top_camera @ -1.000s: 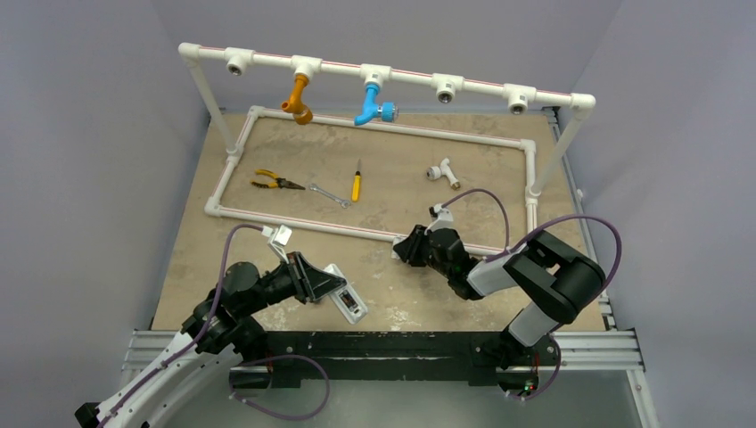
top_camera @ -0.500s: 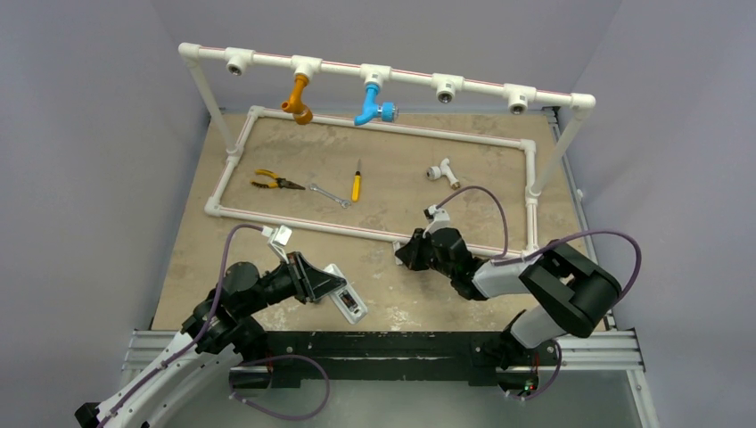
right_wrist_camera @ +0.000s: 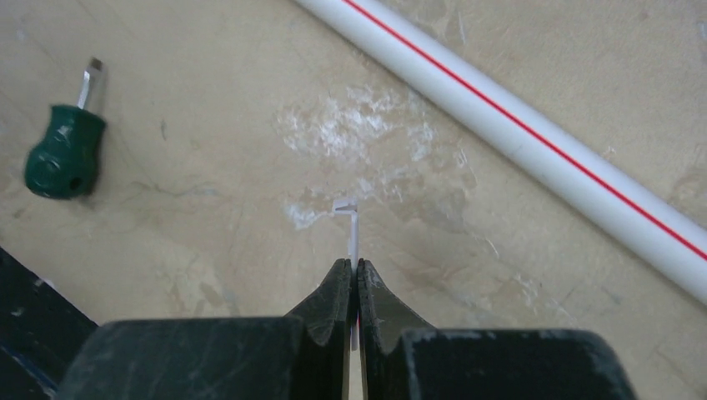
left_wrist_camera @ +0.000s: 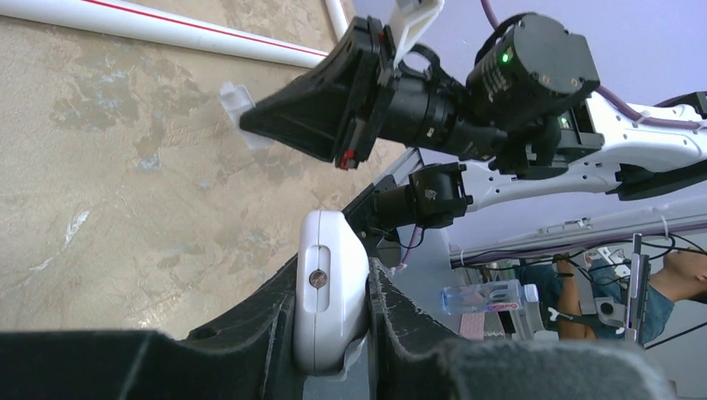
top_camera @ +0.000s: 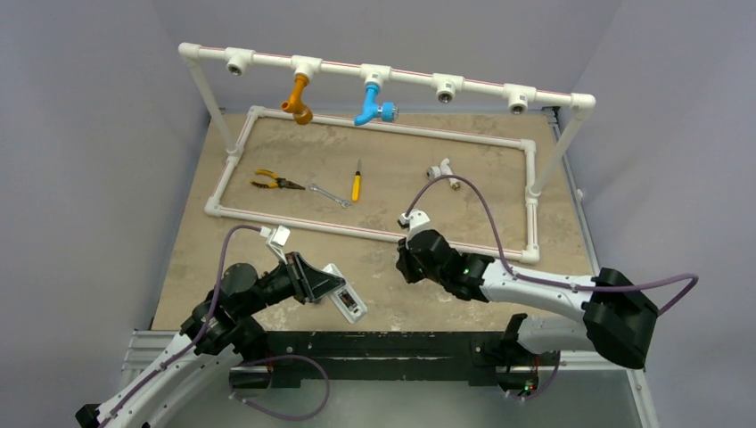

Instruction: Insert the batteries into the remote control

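My left gripper [top_camera: 332,287] is shut on the white remote control [top_camera: 349,304], gripping its sides near the table's front edge. The left wrist view shows the remote's end [left_wrist_camera: 331,292] wedged between the fingers. My right gripper [right_wrist_camera: 351,271] is shut on a thin flat white cover [right_wrist_camera: 353,229], seen edge-on and sticking out past the fingertips just above the table. In the top view that gripper [top_camera: 401,253] is right of the remote, close to the near white pipe. The left wrist view shows the cover [left_wrist_camera: 240,112] at its tip. The batteries do not show on their own.
A white pipe frame [top_camera: 374,234] bounds the far work area; its near pipe [right_wrist_camera: 534,142] runs just beyond my right gripper. Inside lie pliers [top_camera: 267,182], a wrench [top_camera: 330,195], a yellow-handled screwdriver [top_camera: 357,185] and a white fitting [top_camera: 441,171]. A green stubby screwdriver [right_wrist_camera: 62,150] lies nearby.
My right gripper has shut on the white cover and moved slightly up and toward the table's front. The right arm's elbow has dropped and swung out to the right. The left arm and remote have not moved.
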`<move>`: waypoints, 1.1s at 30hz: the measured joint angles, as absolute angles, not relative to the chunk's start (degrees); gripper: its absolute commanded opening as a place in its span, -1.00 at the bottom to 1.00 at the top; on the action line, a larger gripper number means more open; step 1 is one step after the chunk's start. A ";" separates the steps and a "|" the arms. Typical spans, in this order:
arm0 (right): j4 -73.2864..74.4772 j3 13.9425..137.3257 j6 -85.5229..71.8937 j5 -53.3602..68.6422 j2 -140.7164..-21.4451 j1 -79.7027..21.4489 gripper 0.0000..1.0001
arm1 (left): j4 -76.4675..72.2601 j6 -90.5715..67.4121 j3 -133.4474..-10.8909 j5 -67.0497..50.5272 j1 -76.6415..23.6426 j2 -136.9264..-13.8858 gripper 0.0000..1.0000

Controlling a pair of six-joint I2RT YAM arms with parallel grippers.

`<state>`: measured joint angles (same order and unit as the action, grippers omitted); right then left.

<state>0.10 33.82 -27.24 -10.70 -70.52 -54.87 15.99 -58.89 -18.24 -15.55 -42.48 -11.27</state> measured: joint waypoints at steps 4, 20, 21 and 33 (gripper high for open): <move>9.89 34.96 -28.03 -17.39 -70.70 -60.69 -1.00 | 16.29 -58.81 -18.39 -15.18 -42.48 -11.33 -1.00; 27.00 44.16 -35.03 -36.58 -87.50 -76.60 -0.35 | 19.05 -57.36 -19.84 -14.48 -42.48 -11.62 -1.00; 26.98 44.16 -35.14 -36.84 -87.48 -76.97 -0.30 | 19.09 -57.36 -19.84 -14.48 -42.48 -11.60 -1.00; 23.31 41.45 -37.32 -33.50 -81.08 -78.13 0.01 | 19.27 -57.34 -19.84 -14.26 -42.48 -11.55 -1.00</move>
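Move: The right hand already holds the battery cover; bare table where it can be laid is about 4 cm back, 3 cm to the right and 7 cm below. The white rail runs some 8 cm ahead, 6 cm lower. The remote control, in the left hand, is about 16 cm left of the right hand, 7 cm back and roughly 10 cm higher. From the left hand the laying spot lies some 22 cm right, 1 cm back and 18 cm down. Back and down, about 6 cm each way, the right hand swings with a lesser shift to its right, away from the rail, fingers tipping some 30 degrees steeper towards the bare table. There the shut fingers open to about half and let go of the battery cover, then ease back, left and slightly up. The left hand keeps its hold on the remote control. ##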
